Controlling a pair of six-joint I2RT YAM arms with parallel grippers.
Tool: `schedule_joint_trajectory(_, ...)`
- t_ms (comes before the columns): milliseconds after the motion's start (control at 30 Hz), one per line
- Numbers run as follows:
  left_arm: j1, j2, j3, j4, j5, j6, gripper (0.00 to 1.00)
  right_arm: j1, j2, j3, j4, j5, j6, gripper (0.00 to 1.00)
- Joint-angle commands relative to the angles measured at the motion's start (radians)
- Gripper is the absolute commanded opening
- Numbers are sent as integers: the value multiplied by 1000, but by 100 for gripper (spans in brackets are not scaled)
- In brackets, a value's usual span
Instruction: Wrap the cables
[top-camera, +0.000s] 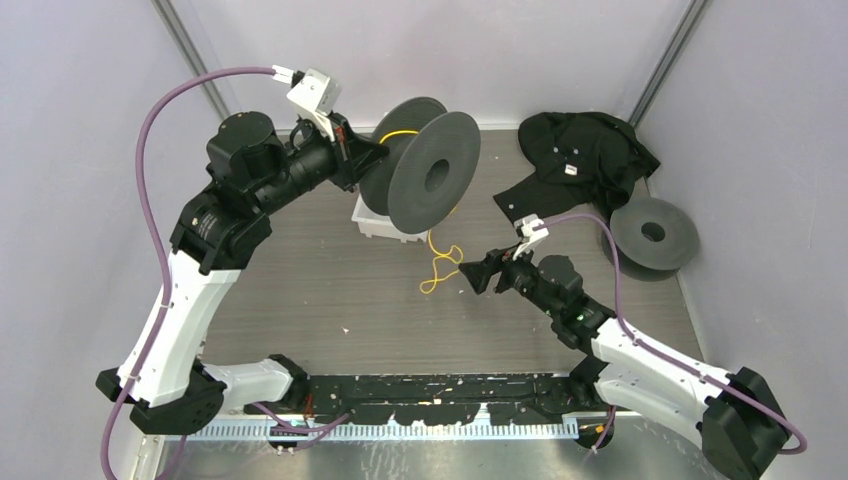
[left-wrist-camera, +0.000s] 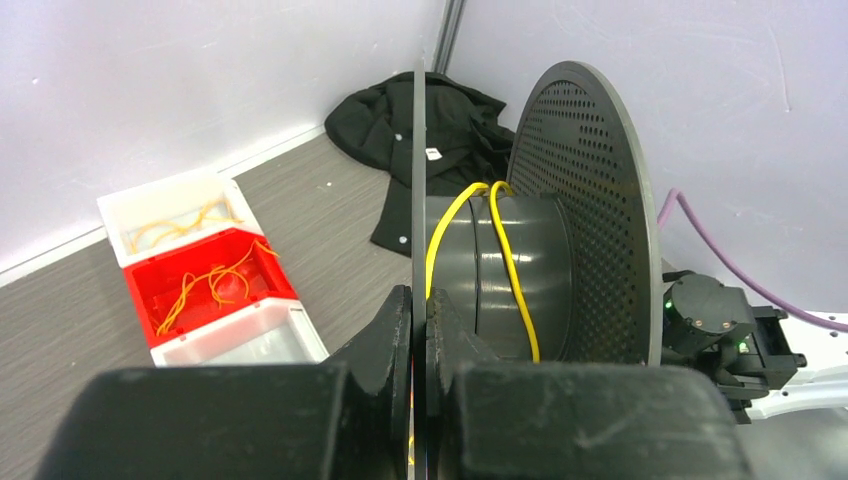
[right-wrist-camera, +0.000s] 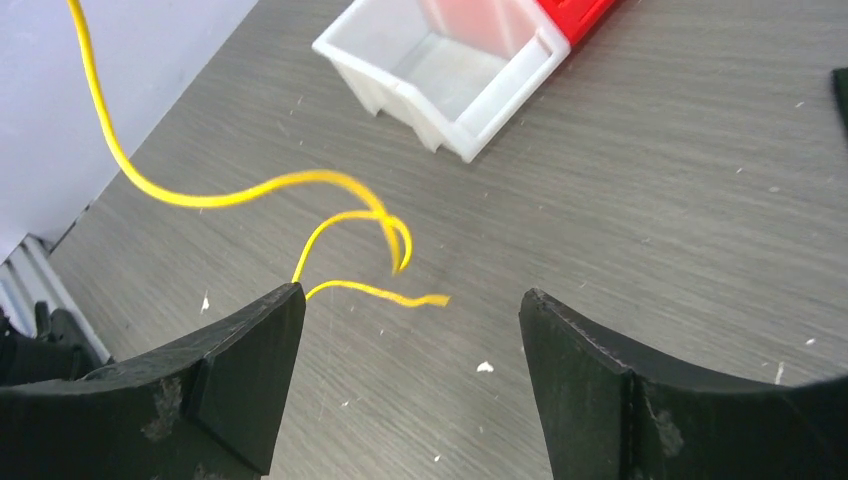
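Note:
A dark grey spool (top-camera: 435, 175) is held up above the table, and my left gripper (top-camera: 372, 152) is shut on its near flange (left-wrist-camera: 417, 150), the thin plate pinched between the fingertips (left-wrist-camera: 398, 320). A yellow cable (left-wrist-camera: 510, 260) runs over the spool's hub in two turns. It hangs in the air above the table in loose loops (top-camera: 440, 265). My right gripper (top-camera: 470, 275) is open just to the right of those loops. In the right wrist view the cable (right-wrist-camera: 250, 190) curls in front of the left finger (right-wrist-camera: 250, 340), and its free end (right-wrist-camera: 400, 297) lies between the open fingertips without touching them.
A row of white and red bins (left-wrist-camera: 215, 265) stands under the spool, with more yellow cords (left-wrist-camera: 210, 285) in two of them. A black cloth (top-camera: 580, 150) lies at the back right. A second grey spool (top-camera: 653, 232) lies flat beside it.

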Motion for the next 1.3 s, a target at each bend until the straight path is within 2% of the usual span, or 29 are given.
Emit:
schedule_joint_trajectory(0, -3, -22, 31, 153, 33, -40, 0, 18, 36, 9, -3, -73, 29, 84)
schedule_joint_trajectory(433, -2, -31, 37, 134, 29, -33, 0, 50, 291, 55, 295, 52, 32, 84)
schedule_joint_trajectory(800, -2, -33, 38, 131, 37, -31, 0, 50, 473, 97, 520, 118, 112, 82)
schedule_joint_trajectory(900, -2, -33, 39, 126, 34, -30, 0, 50, 534, 116, 580, 141, 132, 72)
schedule_joint_trajectory(967, -2, -33, 41, 121, 33, -30, 0, 50, 574, 134, 622, 146, 151, 52)
schedule_joint_trajectory(1067, -2, -32, 40, 119, 18, -31, 0, 50, 620, 163, 652, 113, 180, 9)
schedule_joint_trajectory(1100, -2, -31, 38, 120, 9, -31, 0, 50, 629, 171, 645, 92, 195, 2)
schedule_joint_trajectory(1200, -2, -27, 19, 136, -38, -55, 0, 84, 626, 201, 535, 77, 191, 1)
schedule_joint_trajectory(1267, -2, -19, -2, 162, -92, -119, 0, 148, 585, 239, 315, 156, 169, 1)
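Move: The yellow cable hangs from the spool. The stretch to grab is about 6 cm ahead of the right hand, 7 cm to its left and 3 cm lower. The held spool is some 32 cm above that hand, 7 cm left and 2 cm ahead. The white bin's near compartment lies roughly 24 cm ahead, 19 cm left and 14 cm below. From the left hand, that cable stretch is about 4 cm ahead, 7 cm right and 34 cm below. Dip the open right gripper about 5 cm while easing it left, then carry it forward and left, some 7 cm forward, to the cable hanging under the spool. Shut the fingers from wide open over the last part of the reach and pinch the cable between the tips. Keep the left gripper still, holding the spool by its flange. ##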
